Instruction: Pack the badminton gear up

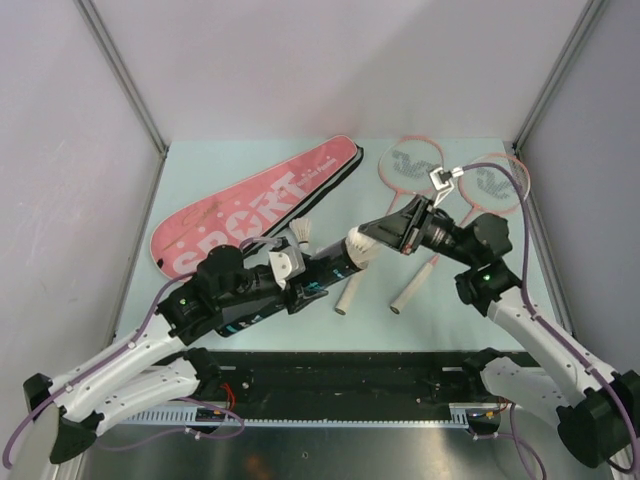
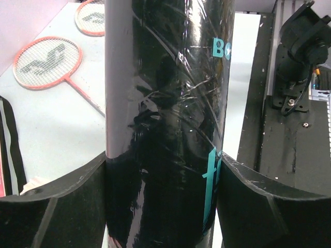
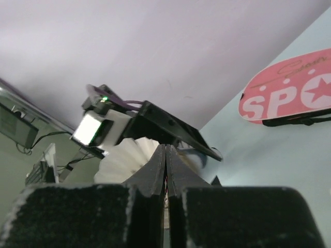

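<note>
My left gripper (image 1: pixel 298 278) (image 2: pixel 163 155) is shut on the long black tube (image 1: pixel 330 265) (image 2: pixel 165 93) and holds it slanted, its open end towards the right. My right gripper (image 1: pixel 368 238) (image 3: pixel 166 147) is shut and empty next to the feather skirt of a white shuttlecock (image 1: pixel 358 246) (image 3: pixel 121 160), right at that tube mouth. A second shuttlecock (image 1: pixel 303 232) lies beside the pink "SPORT" bag (image 1: pixel 260 205) (image 3: pixel 289 98). Two pink-rimmed rackets (image 1: pixel 413 165) (image 1: pixel 490 183) lie at the back right, handles towards me. They also show in the left wrist view (image 2: pixel 47 62) (image 2: pixel 93 16).
The table is boxed in by pale walls with metal corner posts (image 1: pixel 125 75). A black base plate (image 1: pixel 340 370) runs along the near edge. The right arm's base (image 2: pixel 300 57) stands at the table's near right corner.
</note>
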Tool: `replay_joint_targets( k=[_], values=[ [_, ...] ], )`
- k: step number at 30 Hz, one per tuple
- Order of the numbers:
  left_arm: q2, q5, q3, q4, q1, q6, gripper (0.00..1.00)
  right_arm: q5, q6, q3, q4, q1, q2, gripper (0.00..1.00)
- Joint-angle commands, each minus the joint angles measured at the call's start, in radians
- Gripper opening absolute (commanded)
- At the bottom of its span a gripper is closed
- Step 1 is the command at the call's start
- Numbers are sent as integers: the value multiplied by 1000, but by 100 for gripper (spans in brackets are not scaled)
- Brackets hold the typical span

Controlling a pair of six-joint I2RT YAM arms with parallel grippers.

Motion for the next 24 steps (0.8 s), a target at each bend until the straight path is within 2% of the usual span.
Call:
replay_joint_targets(
  k=[1,3,5,7,8,9,11,13,15,16,17,18,19,22,24],
  values=[
    [-48,42,-10,105,-4,-1,18,147,-23,-80,179,45,26,9],
    [-61,33,-22,130,-4,-11,18,190,-80,-80,134,95,38,21],
    [-62,18,-30,160,-4,-20,18,239,-152,-81,67,144,40,25],
    [-64,14,-32,168,-2,-23,18,276,-213,-78,0,190,29,34],
    [-62,8,-32,170,-2,-21,18,299,-236,-75,-34,203,23,40],
    [-61,4,-33,170,-2,-21,18,342,-267,-72,-62,217,15,51],
    [-56,-16,-32,171,-2,-21,18,400,-368,-48,-186,270,9,53],
    [-56,-36,-32,171,-2,-23,17,575,-425,8,-324,360,14,53],
    [-56,-48,-32,173,-2,-21,18,742,-496,38,-372,430,32,54],
    [-50,-56,-33,171,-2,-20,18,776,-519,48,-396,453,38,54],
    [-45,-79,-33,171,-2,-18,18,787,-534,54,-400,494,44,55],
    [-44,-90,-33,171,-2,-15,17,777,-553,60,-406,503,41,63],
    [-38,-99,-33,171,-2,-15,17,760,-559,72,-429,508,41,66],
    [-27,-102,-33,171,-2,-14,17,695,-579,126,-555,493,32,73],
    [-22,-105,-30,171,-2,-11,17,616,-583,146,-605,436,-3,77]
  ],
)
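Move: The tube's open mouth, with the shuttlecock's feathers standing out of it, lies just beyond the shut right fingertips: about 4 cm left, 4 cm below and 2 cm back. From the left hand, which grips the tube, the mouth is some 11 cm right, 4 cm forward and 7 cm up. Far below the right hand lie two racket handles, both about 7 cm forward, one 8 cm left, the other 8 cm right. The shuttlecock at the tube mouth is let go by the right fingers, which open from shut to about three quarters wide as that hand sinks and moves left, some 4 cm each way, down mostly first, and ends close by the rim. The right wrist turns nearly 30 degrees, largely clockwise. The left hand keeps its grip on the tube and sinks about 2 cm. ##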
